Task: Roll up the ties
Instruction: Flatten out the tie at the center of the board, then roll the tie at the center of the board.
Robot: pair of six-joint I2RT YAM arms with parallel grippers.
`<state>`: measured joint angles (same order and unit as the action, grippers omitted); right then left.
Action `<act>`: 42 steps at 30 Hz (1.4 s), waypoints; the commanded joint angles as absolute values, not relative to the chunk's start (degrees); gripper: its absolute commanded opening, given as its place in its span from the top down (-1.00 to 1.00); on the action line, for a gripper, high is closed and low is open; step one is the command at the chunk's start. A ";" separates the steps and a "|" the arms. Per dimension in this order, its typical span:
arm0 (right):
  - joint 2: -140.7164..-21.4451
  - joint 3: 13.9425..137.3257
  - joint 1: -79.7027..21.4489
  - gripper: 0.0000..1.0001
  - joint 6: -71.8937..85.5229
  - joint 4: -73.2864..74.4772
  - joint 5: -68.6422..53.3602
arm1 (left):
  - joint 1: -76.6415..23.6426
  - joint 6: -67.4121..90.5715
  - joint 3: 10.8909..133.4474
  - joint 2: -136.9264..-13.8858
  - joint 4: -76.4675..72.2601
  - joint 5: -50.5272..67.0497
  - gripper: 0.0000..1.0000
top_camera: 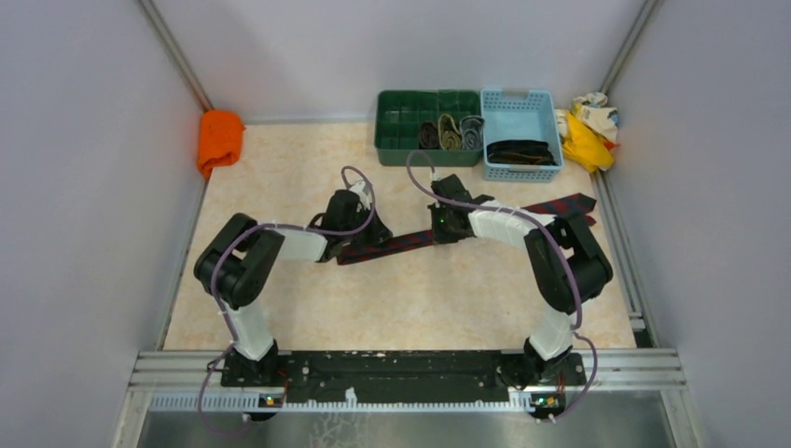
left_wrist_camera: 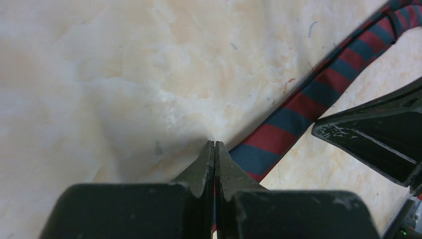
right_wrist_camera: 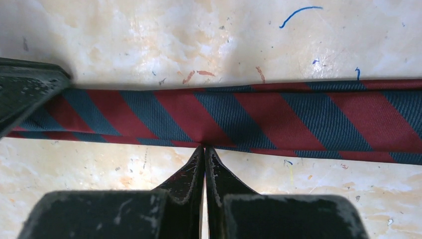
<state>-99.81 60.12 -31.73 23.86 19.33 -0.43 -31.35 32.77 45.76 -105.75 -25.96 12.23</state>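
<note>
A dark red and navy striped tie [top_camera: 403, 244] lies flat, slanting across the table toward the right [right_wrist_camera: 278, 117]. My left gripper [top_camera: 348, 240] is shut at the tie's left end; its tips [left_wrist_camera: 215, 143] rest beside the tie's edge [left_wrist_camera: 298, 107], and a sliver of fabric shows in the slit between the fingers. My right gripper [top_camera: 447, 228] is shut too, with its tips [right_wrist_camera: 204, 146] touching the tie's near edge around mid-length. Each gripper's fingers show in the other's wrist view. Three rolled ties [top_camera: 451, 133] sit in a green bin [top_camera: 396, 121]. Dark ties [top_camera: 519, 151] lie in a blue basket [top_camera: 519, 114].
An orange cloth [top_camera: 219, 140] lies at the back left by the wall. Yellow and cream rags [top_camera: 589, 126] are heaped at the back right beside the basket. Grey walls close the table on three sides, and a metal rail runs along the near edge.
</note>
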 commanded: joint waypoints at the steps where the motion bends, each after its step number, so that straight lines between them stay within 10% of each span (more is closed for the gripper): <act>1: -95.38 59.89 -32.90 1.00 22.12 19.27 -0.20 | -30.58 31.80 42.57 -101.53 -13.55 3.92 1.00; 7: -89.97 61.26 -37.91 0.96 22.52 20.62 6.16 | -30.57 33.70 39.12 -76.74 -4.61 -10.78 1.00; 18: -103.28 79.93 -54.63 0.24 21.06 25.24 12.73 | -31.05 36.53 36.83 -28.37 12.74 -28.64 1.00; 24: -119.30 98.09 -59.06 -0.09 20.84 30.04 10.40 | -30.98 35.98 39.28 -24.51 17.67 -30.16 1.00; 42: -129.41 106.86 -62.53 -0.01 22.54 35.75 11.34 | -31.00 35.20 39.46 -21.69 18.94 -30.59 1.00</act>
<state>-127.37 104.40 -60.64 21.65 34.74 10.61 -30.87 35.97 38.74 -22.00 18.50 -30.09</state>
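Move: The tie's left end lies flat on the board about 23 cm to my right hand's left, 3 cm back and some 2 cm below. My closed left gripper stands in between, some 12 cm left of my right hand and level with it. The green box is about 25 cm straight ahead of my right hand, and the tie's wide end about 32 cm to its right and 7 cm ahead. From my left hand, the left end lies about 11 cm left and 3 cm back. I clear my shut left hand away from the tie, sliding left, then swinging steeply up, left and back: nearly 30 cm of rise, turning some 40 degrees counter-clockwise, fingertips tilting up. Behind it my right hand lifts about 8 cm off the tie's near edge, sweeps left above the tie towards its left end, opens about halfway, turns 25 degrees counter-clockwise, and sinks with the fingers either side of that end. ##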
